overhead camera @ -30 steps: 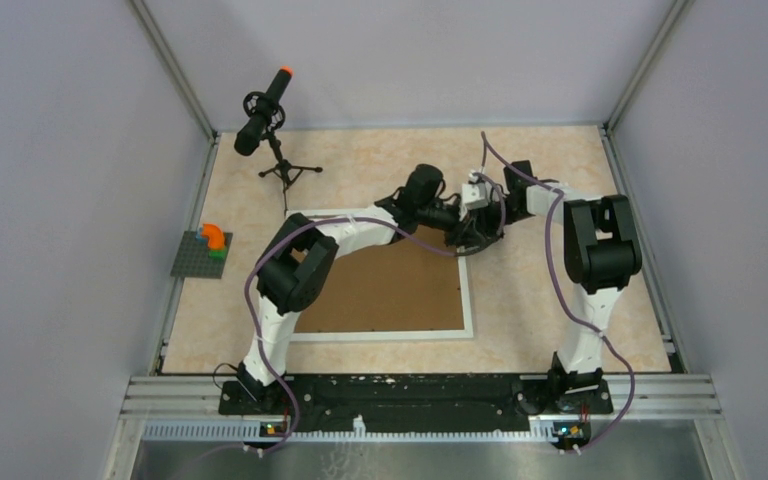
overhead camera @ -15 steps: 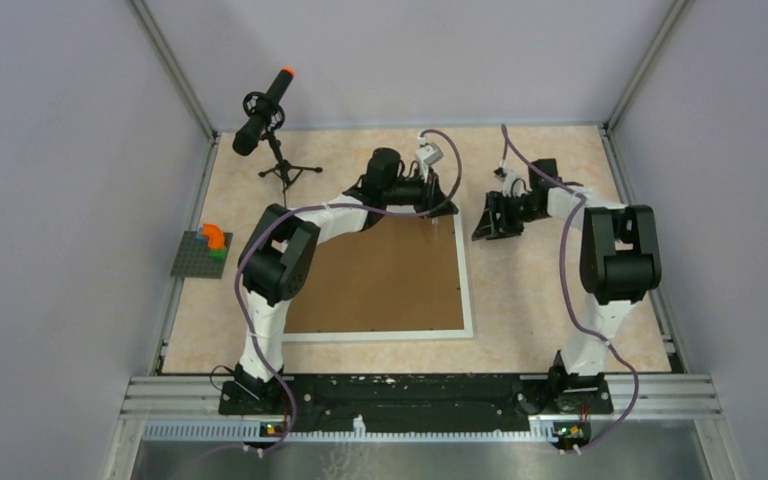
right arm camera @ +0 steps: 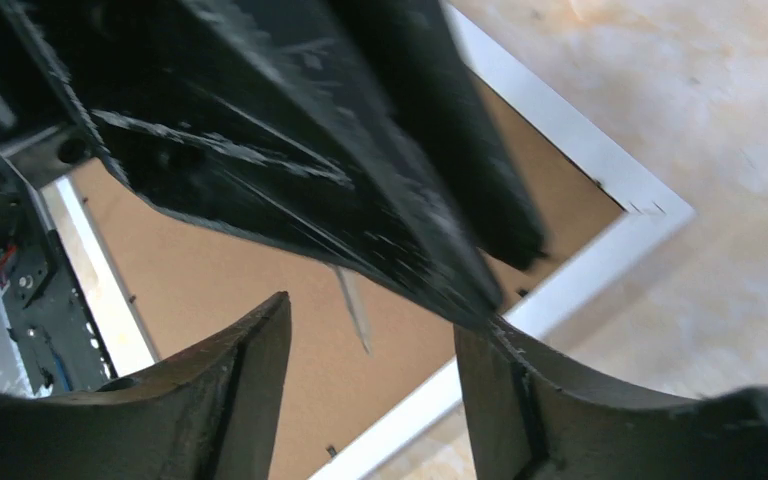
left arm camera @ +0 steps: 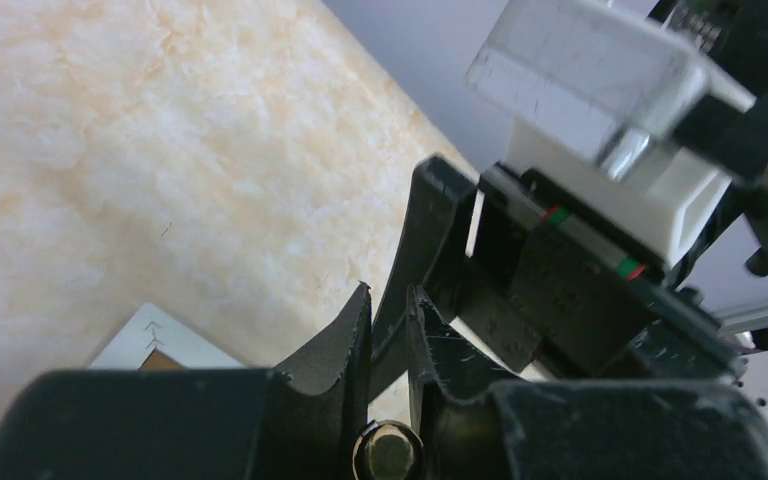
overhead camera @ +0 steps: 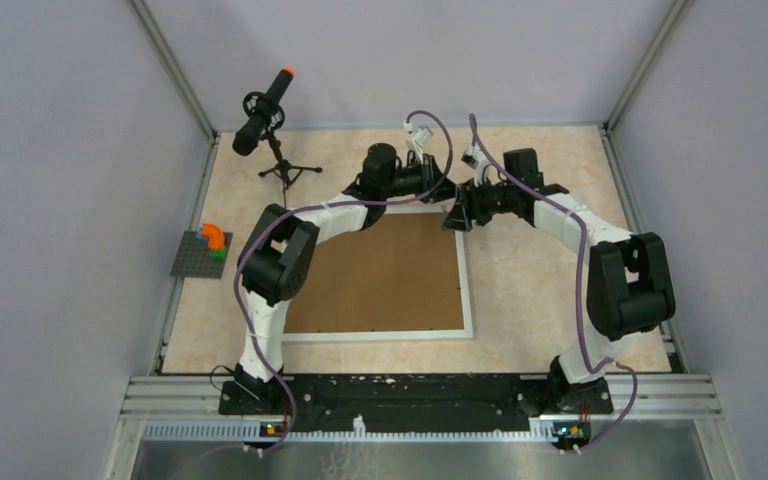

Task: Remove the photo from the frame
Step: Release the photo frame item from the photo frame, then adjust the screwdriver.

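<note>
The white frame [overhead camera: 467,290] lies face down on the table, its brown backing board [overhead camera: 380,280] up. The photo is hidden beneath the board. Both grippers meet above the frame's far right corner [right arm camera: 650,208]. My left gripper [overhead camera: 443,190] has its fingers [left arm camera: 345,330] nearly together, and in the right wrist view a thin pale sliver [right arm camera: 355,300] hangs below them. My right gripper [overhead camera: 457,215] stands open, its fingers [right arm camera: 250,370] spread either side of the left gripper's tips with board and white border [right arm camera: 420,405] below. One corner of the frame [left arm camera: 150,335] shows in the left wrist view.
A microphone on a small tripod [overhead camera: 265,115] stands at the far left. A grey baseplate with coloured bricks [overhead camera: 202,252] sits by the left wall. Enclosure walls ring the marbled tabletop [overhead camera: 540,290], and a metal rail [overhead camera: 410,400] runs along the near edge.
My right gripper has opened, drawn off to the right, then swung back to the left gripper. The left gripper has moved from the right corner toward the far edge, unchanged in width.
</note>
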{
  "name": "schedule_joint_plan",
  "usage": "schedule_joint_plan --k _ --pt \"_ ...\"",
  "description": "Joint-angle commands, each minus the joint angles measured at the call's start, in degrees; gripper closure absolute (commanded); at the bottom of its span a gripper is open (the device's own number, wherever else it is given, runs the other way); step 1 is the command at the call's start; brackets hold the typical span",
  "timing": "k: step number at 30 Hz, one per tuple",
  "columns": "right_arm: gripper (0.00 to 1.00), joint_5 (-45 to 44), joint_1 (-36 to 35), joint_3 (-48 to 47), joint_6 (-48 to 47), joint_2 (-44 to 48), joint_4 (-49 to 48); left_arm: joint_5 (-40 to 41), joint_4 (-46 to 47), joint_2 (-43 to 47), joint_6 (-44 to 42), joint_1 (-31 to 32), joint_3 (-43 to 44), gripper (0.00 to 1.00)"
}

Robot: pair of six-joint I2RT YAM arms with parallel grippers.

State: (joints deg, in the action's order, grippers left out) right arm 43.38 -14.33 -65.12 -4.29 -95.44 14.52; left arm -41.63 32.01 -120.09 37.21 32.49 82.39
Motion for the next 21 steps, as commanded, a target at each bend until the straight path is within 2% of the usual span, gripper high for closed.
schedule_joint_plan --k 1,4,6,8,10,13,15,18,21 --pt "0.48 2.73 -1.49 -0.88 1.73 -1.21 -5.16 0.71 7.9 3.11 5.3 -0.18 0.32 1.0" --pt "0.6 3.24 -2.01 -1.05 1.22 -1.64 -5.26 0.49 8.61 3.41 5.48 -0.25 -0.22 1.0" --pt "0.76 2.56 -2.22 -1.23 0.09 -1.57 -4.41 -0.12 9.9 3.65 6.26 -0.41 -0.74 1.0" --pt "0.98 0.92 -2.28 -1.71 -1.81 -1.51 -2.21 -1.45 11.89 4.08 7.03 -0.74 -1.41 1.0" --pt "1.0 -1.17 -2.01 -1.79 -4.35 -0.88 -0.37 -3.61 11.43 4.6 6.33 -1.4 -1.83 0.95" --pt "1.0 -5.54 -1.59 -0.93 -9.65 1.18 0.68 -9.13 4.94 5.82 2.31 -2.91 -0.81 0.65" --pt "1.0 -8.63 -1.58 -0.44 -14.34 2.41 1.01 -14.11 -2.53 6.51 -2.28 -3.64 0.91 0.54" --pt "1.0 -12.39 -1.74 -0.42 -20.86 3.53 1.57 -18.16 -17.86 7.66 -13.82 -3.84 3.98 0.48" --pt "1.0 -14.38 -2.23 -0.49 -26.28 4.06 2.15 -18.95 -27.67 8.22 -19.78 -3.92 5.43 0.46"
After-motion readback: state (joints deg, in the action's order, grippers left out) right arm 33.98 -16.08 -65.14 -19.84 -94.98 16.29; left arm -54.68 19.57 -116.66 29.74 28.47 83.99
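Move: The left hand holds the screwdriver by its handle; the tool's middle lies about 4 cm below and 3 cm back of that hand. From the right hand, whose fingers are open by the shaft, the tool's middle is about 2 cm left, 1 cm ahead and 2 cm up. The photo frame's far right corner lies some 9 cm straight ahead of the right hand and 11 cm below; the brown backboard's middle is about 18 cm left and 8 cm back. Leftward about 1.5 cm, the right hand eases in and shuts its fingers on the screwdriver's shaft just below the handle, while the left keeps its hold. The left fingers then open and let go of the handle, that hand backing off left and towards the base; the right draws some 3.5 cm right and slightly forward, fingertips dipping roughly 15 degrees. ##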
